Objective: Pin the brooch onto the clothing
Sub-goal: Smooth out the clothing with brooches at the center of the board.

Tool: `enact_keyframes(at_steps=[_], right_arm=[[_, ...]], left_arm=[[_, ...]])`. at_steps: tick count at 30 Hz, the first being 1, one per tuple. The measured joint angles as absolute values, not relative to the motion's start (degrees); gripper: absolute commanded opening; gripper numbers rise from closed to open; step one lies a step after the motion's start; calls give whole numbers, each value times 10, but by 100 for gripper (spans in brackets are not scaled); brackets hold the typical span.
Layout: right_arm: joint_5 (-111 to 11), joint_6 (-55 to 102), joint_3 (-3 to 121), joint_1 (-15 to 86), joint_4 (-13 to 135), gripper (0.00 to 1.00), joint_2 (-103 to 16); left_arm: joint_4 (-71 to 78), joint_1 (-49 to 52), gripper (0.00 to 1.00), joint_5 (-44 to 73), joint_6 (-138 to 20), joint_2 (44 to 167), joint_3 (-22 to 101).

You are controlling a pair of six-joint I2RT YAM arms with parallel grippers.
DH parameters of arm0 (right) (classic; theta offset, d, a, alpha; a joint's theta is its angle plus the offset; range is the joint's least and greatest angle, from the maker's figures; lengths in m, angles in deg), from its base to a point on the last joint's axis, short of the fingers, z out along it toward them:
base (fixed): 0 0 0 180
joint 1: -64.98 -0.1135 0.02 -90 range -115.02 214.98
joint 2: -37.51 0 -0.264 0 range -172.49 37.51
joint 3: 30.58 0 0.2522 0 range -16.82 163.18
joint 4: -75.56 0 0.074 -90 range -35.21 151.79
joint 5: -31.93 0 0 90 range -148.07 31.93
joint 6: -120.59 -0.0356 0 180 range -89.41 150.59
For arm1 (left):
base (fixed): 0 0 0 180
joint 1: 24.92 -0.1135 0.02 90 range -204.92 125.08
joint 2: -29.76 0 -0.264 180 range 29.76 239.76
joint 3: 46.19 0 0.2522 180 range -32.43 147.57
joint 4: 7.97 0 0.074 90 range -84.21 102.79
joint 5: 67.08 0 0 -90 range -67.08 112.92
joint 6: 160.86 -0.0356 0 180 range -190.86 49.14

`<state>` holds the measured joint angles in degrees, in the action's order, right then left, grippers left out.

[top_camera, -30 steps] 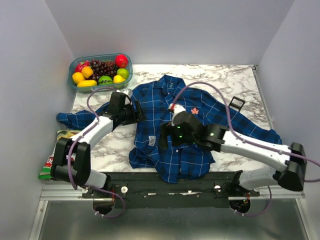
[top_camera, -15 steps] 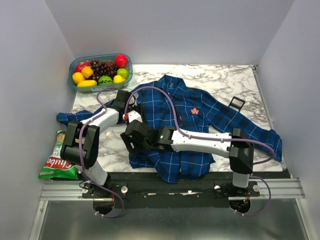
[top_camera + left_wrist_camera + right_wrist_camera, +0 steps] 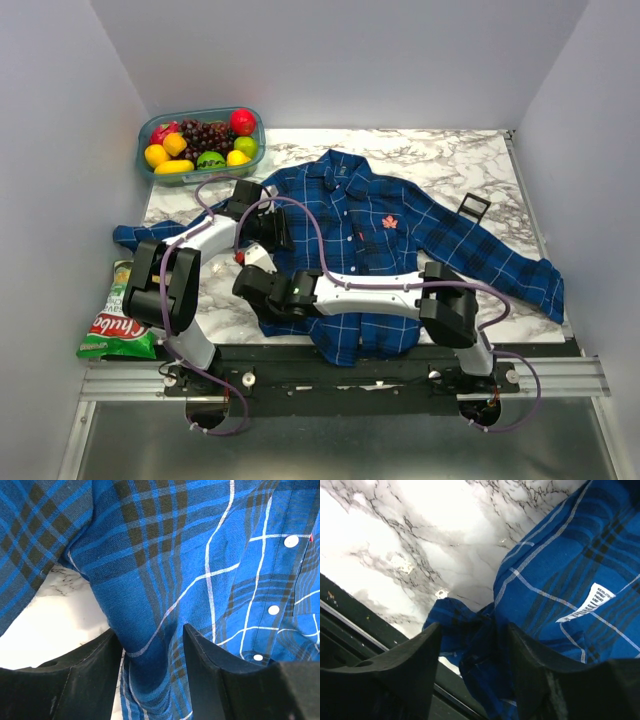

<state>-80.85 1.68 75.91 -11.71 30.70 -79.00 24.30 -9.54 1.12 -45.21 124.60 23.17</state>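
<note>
The clothing, a blue plaid shirt, lies spread on the marble table with its collar at the far side. The brooch, a small salmon-red pin, sits on the shirt's chest. My left gripper is at the shirt's left side; in the left wrist view its jaws are partly open around a raised fold of the plaid cloth. My right gripper reaches across to the shirt's lower left corner. Its fingers stand open around the bunched hem, with a gap on the left.
A clear container of fruit stands at the back left. A crisp bag lies at the front left. A small black square case lies right of the shirt. The table's dark front rail runs just beside the hem.
My right arm swung left from the shirt's middle to its lower left corner. My left gripper shifted slightly right onto the shirt. Both pairs of jaws narrowed.
</note>
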Motion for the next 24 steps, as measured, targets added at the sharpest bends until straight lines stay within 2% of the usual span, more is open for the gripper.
enact_keyframes(at_steps=[2, 6, 8, 9, 15, 24], right_arm=[[-818, 9, 780, -119, 292, 47, -802], [-843, -11, 818, -120, 257, 19, -826], [-854, -19, 832, -120, 237, 10, -834], [-858, -22, 836, -120, 230, 1, -837], [-866, -23, 836, -125, 219, 1, -837], [-864, 30, 778, -210, 242, 1, -767]], left_arm=[[244, -97, 47, 10, -453, 1246, 232], [244, -104, 34, 8, -456, 1250, 233], [244, -106, 28, 7, -457, 1254, 234], [244, -107, 26, 7, -457, 1255, 234], [244, -109, 1, 4, -459, 1265, 234], [243, -133, 0, -8, -458, 1291, 236]])
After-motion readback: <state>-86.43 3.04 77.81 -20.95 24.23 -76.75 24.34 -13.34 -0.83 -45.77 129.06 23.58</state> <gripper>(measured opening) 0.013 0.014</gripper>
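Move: Between the right hand's open fingers lies the bunched bottom left hem corner of the clothing, about 1 cm below the hand point; the white label sits some 8 cm ahead and 11 cm to its right, and the table's front edge about 5 cm back, level with it sideways. The left hand straddles the clothing's left side seam, also about 1 cm below it, with the brooch roughly 4 cm ahead and 23 cm to its right. Shutting its fingers on the hem corner while easing about 1 cm forward, the right hand then pulls this cloth back towards its base and the table's front edge, some 7 cm, rising about 2 cm at the end. The left hand closes on the side seam, then sinks about 2 cm and draws it a little left. ##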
